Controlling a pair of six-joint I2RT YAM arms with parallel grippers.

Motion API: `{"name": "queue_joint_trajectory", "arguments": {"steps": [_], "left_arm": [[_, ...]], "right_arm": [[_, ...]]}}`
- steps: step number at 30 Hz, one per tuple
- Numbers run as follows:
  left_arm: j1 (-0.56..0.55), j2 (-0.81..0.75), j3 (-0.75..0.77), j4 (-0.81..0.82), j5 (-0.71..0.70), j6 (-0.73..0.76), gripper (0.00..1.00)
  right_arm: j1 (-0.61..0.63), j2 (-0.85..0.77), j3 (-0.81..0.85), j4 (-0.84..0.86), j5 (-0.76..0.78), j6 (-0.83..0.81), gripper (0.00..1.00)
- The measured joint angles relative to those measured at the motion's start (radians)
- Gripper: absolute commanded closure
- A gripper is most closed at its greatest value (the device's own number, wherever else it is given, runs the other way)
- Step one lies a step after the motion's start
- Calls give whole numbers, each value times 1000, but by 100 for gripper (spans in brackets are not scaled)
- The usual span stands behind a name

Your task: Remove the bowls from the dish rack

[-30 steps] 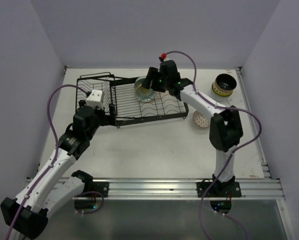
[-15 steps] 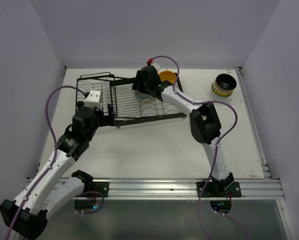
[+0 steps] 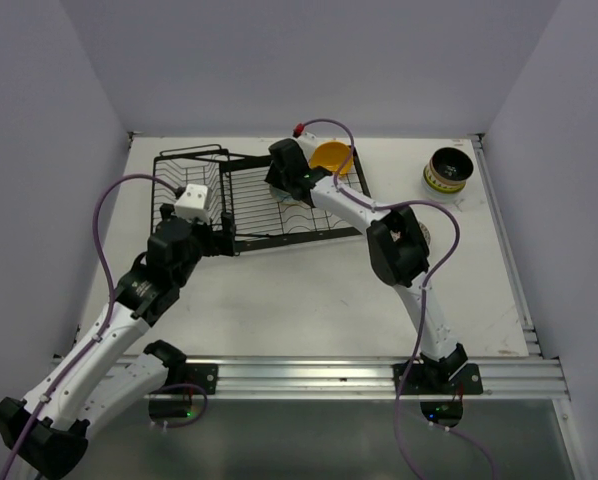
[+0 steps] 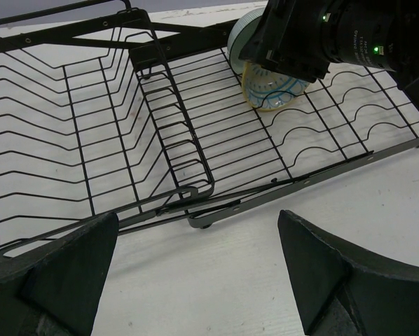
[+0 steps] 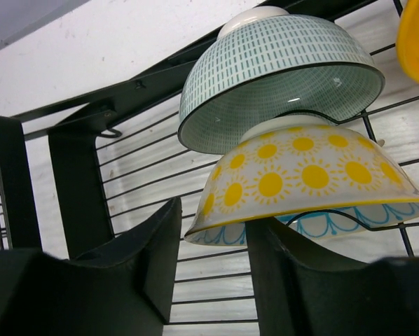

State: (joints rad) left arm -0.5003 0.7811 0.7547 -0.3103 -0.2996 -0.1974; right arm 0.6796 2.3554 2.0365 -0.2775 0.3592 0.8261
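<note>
The black wire dish rack (image 3: 249,212) lies at the back left of the table. Two bowls lean together on its wavy rows: a pale teal-green ribbed bowl (image 5: 279,63) and, in front of it, a white bowl with yellow suns (image 5: 300,175). An orange-yellow bowl (image 3: 331,156) sits at the rack's far right end. My right gripper (image 5: 213,252) straddles the sun bowl's rim, one finger outside and apart from it, the other under the bowl; nothing is gripped. My left gripper (image 4: 195,280) hangs wide open over bare table just before the rack's front edge (image 4: 265,189).
A dark bowl stacked on a yellow-patterned one (image 3: 448,170) stands on the table at the back right. The right arm's elbow (image 3: 397,245) hangs over the table right of the rack. The rack's raised basket (image 4: 69,126) is at its left end. Walls close in on three sides.
The right gripper moved left and down to the leaning bowls, uncovering the orange-yellow bowl, and its jaws narrowed around the sun bowl's rim. The left arm crept slightly forward.
</note>
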Motion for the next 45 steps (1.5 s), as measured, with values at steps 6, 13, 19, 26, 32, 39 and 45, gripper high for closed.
{"name": "queue_joint_trajectory", "arguments": {"steps": [6,13,19,26,32,39,45], "left_arm": [[-14,-7,0,0,-6,0,0],[-18,-13,0,-1,-14,0,0],[-18,-17,0,-2,-16,0,0],[-18,-17,0,-2,-19,0,0],[-18,-17,0,-2,-21,0,0],[-18,-17,0,-3,-23,0,0],[-18,-16,0,-5,-25,1,0]], "right_arm": [[7,0,-8,26,24,38,80],[28,-22,-55,56,47,52,99],[37,-74,-172,151,56,57,100],[53,-154,-345,288,99,63,100],[57,-177,-399,343,118,64,100],[60,-196,-457,425,126,35,100],[60,-213,-527,534,122,15,100]]}}
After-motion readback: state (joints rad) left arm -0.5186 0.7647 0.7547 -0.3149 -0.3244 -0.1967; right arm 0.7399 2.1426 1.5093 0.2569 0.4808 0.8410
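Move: The sun-patterned bowl stands in the rack with its left rim by my open right fingers; its middle is about 5 cm to the right and 1 cm ahead, roughly level with them. The teal bowl behind it lies some 5 cm ahead and 3 cm right, and the orange bowl about 6 cm ahead and 13 cm right. From my left hand the sun-patterned bowl is about 25 cm ahead, 17 cm right and 13 cm lower. I close my right fingers on the left rim of the sun-patterned bowl, edging about 1 cm left as they shut, and pinch it. Keeping that pinch, I draw the rim back towards me by some 4 cm, away from the teal bowl and back over the rack's wires, while my wrist tips the fingers up about 10 degrees. ##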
